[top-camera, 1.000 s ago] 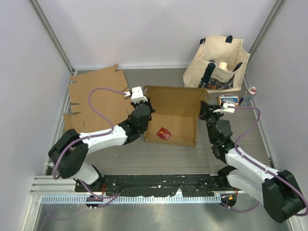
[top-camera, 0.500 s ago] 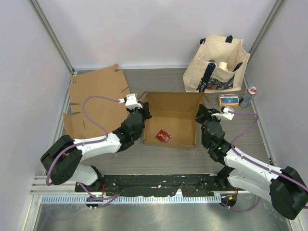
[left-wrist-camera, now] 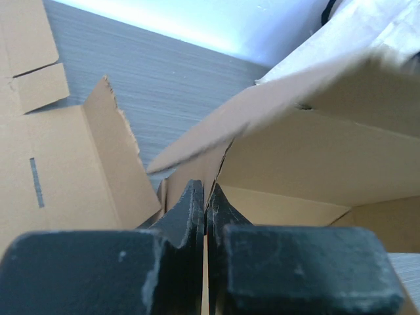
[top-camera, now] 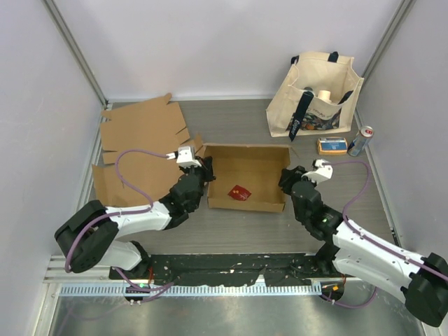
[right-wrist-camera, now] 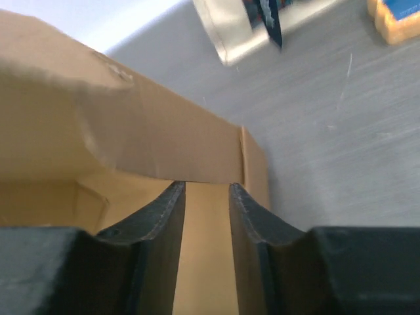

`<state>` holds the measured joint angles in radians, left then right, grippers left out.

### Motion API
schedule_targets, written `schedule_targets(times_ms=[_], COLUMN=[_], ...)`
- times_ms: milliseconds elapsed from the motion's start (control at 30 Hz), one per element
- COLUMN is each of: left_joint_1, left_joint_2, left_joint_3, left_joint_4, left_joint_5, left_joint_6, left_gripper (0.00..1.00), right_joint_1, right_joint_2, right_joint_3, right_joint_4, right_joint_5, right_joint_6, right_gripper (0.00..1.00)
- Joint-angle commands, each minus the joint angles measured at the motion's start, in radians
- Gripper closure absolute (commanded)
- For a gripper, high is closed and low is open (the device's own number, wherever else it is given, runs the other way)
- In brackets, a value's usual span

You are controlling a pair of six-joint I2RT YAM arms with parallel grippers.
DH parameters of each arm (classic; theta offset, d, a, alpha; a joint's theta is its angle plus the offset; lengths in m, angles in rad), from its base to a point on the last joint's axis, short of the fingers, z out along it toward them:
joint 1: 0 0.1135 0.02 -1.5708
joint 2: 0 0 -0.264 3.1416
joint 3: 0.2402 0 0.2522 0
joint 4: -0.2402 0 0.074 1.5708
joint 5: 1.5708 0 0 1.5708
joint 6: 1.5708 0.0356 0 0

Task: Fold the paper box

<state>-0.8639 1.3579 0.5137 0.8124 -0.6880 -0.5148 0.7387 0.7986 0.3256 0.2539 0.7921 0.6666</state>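
Observation:
The brown paper box (top-camera: 245,178) sits open-topped mid-table, with a small red piece (top-camera: 240,190) on its floor. My left gripper (top-camera: 202,173) is at the box's left wall. In the left wrist view that gripper (left-wrist-camera: 206,191) is shut on the thin cardboard edge of the wall (left-wrist-camera: 197,161). My right gripper (top-camera: 285,179) is at the box's right wall. In the right wrist view it (right-wrist-camera: 207,188) is open, its fingers (right-wrist-camera: 164,216) standing either side of the wall (right-wrist-camera: 203,262) with a gap on each side.
Flat cardboard sheets (top-camera: 143,126) lie at the back left, with another (top-camera: 115,178) just left of my left arm. A cloth tote bag (top-camera: 318,91) stands at the back right. Beside it are a small orange and blue carton (top-camera: 332,145) and a can (top-camera: 362,140).
Both arms drew back toward the near edge, bringing the box with them and setting it lower and flatter. The right gripper's jaws have parted from the right wall.

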Motion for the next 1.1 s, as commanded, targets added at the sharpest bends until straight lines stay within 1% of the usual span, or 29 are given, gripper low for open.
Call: schedule_targets(times_ms=[0,33,67,133,167,200,267,300,333,400,467,533,600,633,667,700,733,767,800,833,900,933,1000,1033,1067], left_joint_1=[0.006,0.005,0.005,0.005,0.003,0.003,0.003,0.002,0.0,-0.007,-0.011,-0.017,-0.018,-0.02,-0.021,-0.021,-0.023,-0.024,-0.026,-0.026,-0.027,-0.027,-0.027,-0.027,-0.029], left_joint_2=[0.0,0.003,0.003,0.007,0.007,0.01,0.014,0.015,0.015,0.017,0.009,0.003,-0.006,-0.008,-0.008,-0.006,-0.006,-0.008,-0.017,-0.02,-0.028,-0.028,-0.032,-0.036,-0.039], left_joint_3=[-0.04,-0.038,-0.038,-0.03,-0.03,-0.032,-0.032,-0.03,-0.03,-0.03,-0.03,-0.037,-0.044,-0.047,-0.05,-0.052,-0.053,-0.053,-0.055,-0.053,-0.052,-0.052,-0.056,-0.055,-0.057], left_joint_4=[-0.038,-0.027,-0.025,-0.027,-0.027,-0.025,-0.021,-0.021,-0.021,-0.021,-0.022,-0.028,-0.036,-0.036,-0.036,-0.038,-0.039,-0.044,-0.048,-0.055,-0.065,-0.067,-0.067,-0.068,-0.07], left_joint_5=[-0.016,-0.009,-0.008,-0.01,-0.01,-0.01,-0.015,-0.015,-0.015,-0.018,-0.022,-0.022,-0.019,-0.018,-0.015,-0.018,-0.018,-0.018,-0.016,-0.016,-0.018,-0.025,-0.027,-0.028,-0.028], left_joint_6=[0.025,0.033,0.039,0.053,0.056,0.056,0.056,0.056,0.056,0.062,0.074,0.084,0.088,0.088,0.088,0.087,0.088,0.088,0.093,0.093,0.101,0.101,0.101,0.101,0.102], left_gripper=[1.0,1.0,1.0,1.0,1.0,1.0,1.0,1.0,1.0,1.0,1.0,1.0,1.0,1.0,1.0,1.0,1.0,1.0,1.0,1.0,1.0,1.0,1.0,1.0,1.0], right_joint_1=[0.005,0.007,0.007,0.008,0.007,0.007,0.007,0.007,0.007,0.007,0.007,0.007,0.007,0.007,0.007,0.007,0.007,0.007,0.007,0.008,0.011,0.027,0.056,0.077,0.129], right_joint_2=[-0.042,-0.053,-0.087,-0.134,-0.186,-0.212,-0.275,-0.339,-0.369,-0.427,-0.44,-0.4,-0.334,-0.237,-0.19,-0.136,-0.034,0.029,0.077,0.152,0.2,0.224,0.249,0.261,0.286], right_joint_3=[0.18,0.19,0.205,0.213,0.227,0.236,0.271,0.285,0.302,0.374,0.458,0.518,0.611,0.644,0.702,0.725,0.756,0.829,0.867,0.919,0.958,0.966,0.963,0.958,0.958], right_joint_4=[-0.562,-0.631,-0.66,-0.734,-0.757,-0.777,-0.84,-0.861,-0.884,-0.926,-0.94,-0.906,-0.872,-0.855,-0.84,-0.817,-0.808,-0.824,-0.87,-0.886,-0.913,-0.903,-0.875,-0.863,-0.855], right_joint_5=[-0.184,-0.236,-0.32,-0.408,-0.448,-0.531,-0.582,-0.609,-0.631,-0.675,-0.709,-0.702,-0.68,-0.662,-0.665,-0.688,-0.752,-0.778,-0.836,-0.885,-0.93,-0.935,-0.907,-0.869,-0.797], right_joint_6=[0.201,0.211,0.224,0.235,0.228,0.216,0.189,0.16,0.128,0.066,0.036,0.007,-0.025,-0.054,-0.068,-0.099,-0.193,-0.252,-0.322,-0.431,-0.537,-0.614,-0.66,-0.703,-0.744], right_gripper=[0.56,0.53,0.52,0.5,0.48,0.41,0.4,0.39,0.38,0.36,0.36,0.36,0.35,0.35,0.34,0.31,0.31,0.3,0.3,0.3,0.31,0.31,0.3,0.3,0.29])
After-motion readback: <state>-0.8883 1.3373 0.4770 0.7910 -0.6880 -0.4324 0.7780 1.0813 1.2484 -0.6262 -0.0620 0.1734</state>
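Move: The free edge of the box's raised lid, with its flap, is where my right hand heads: its middle lies about 11 cm ahead of it, 14 cm to its left and some 4 cm higher. The red packet inside the box sits 4 cm ahead, 16 cm left and around 11 cm down; the box's near wall is 4 cm back and 14 cm left, 7 cm lower. For my left hand, that lid edge is roughly 6 cm ahead, 14 cm right and 3 cm up. My right hand backs off the box's right end by some 12 cm, its already parting fingers spreading wider, then climbs steeply and swings left and forward over the box. It turns nearly 60 degrees counter-clockwise and finishes sinking towards the lid with fingers angled down. My left hand keeps its pinch on the board at the left corner, settling only slightly. ##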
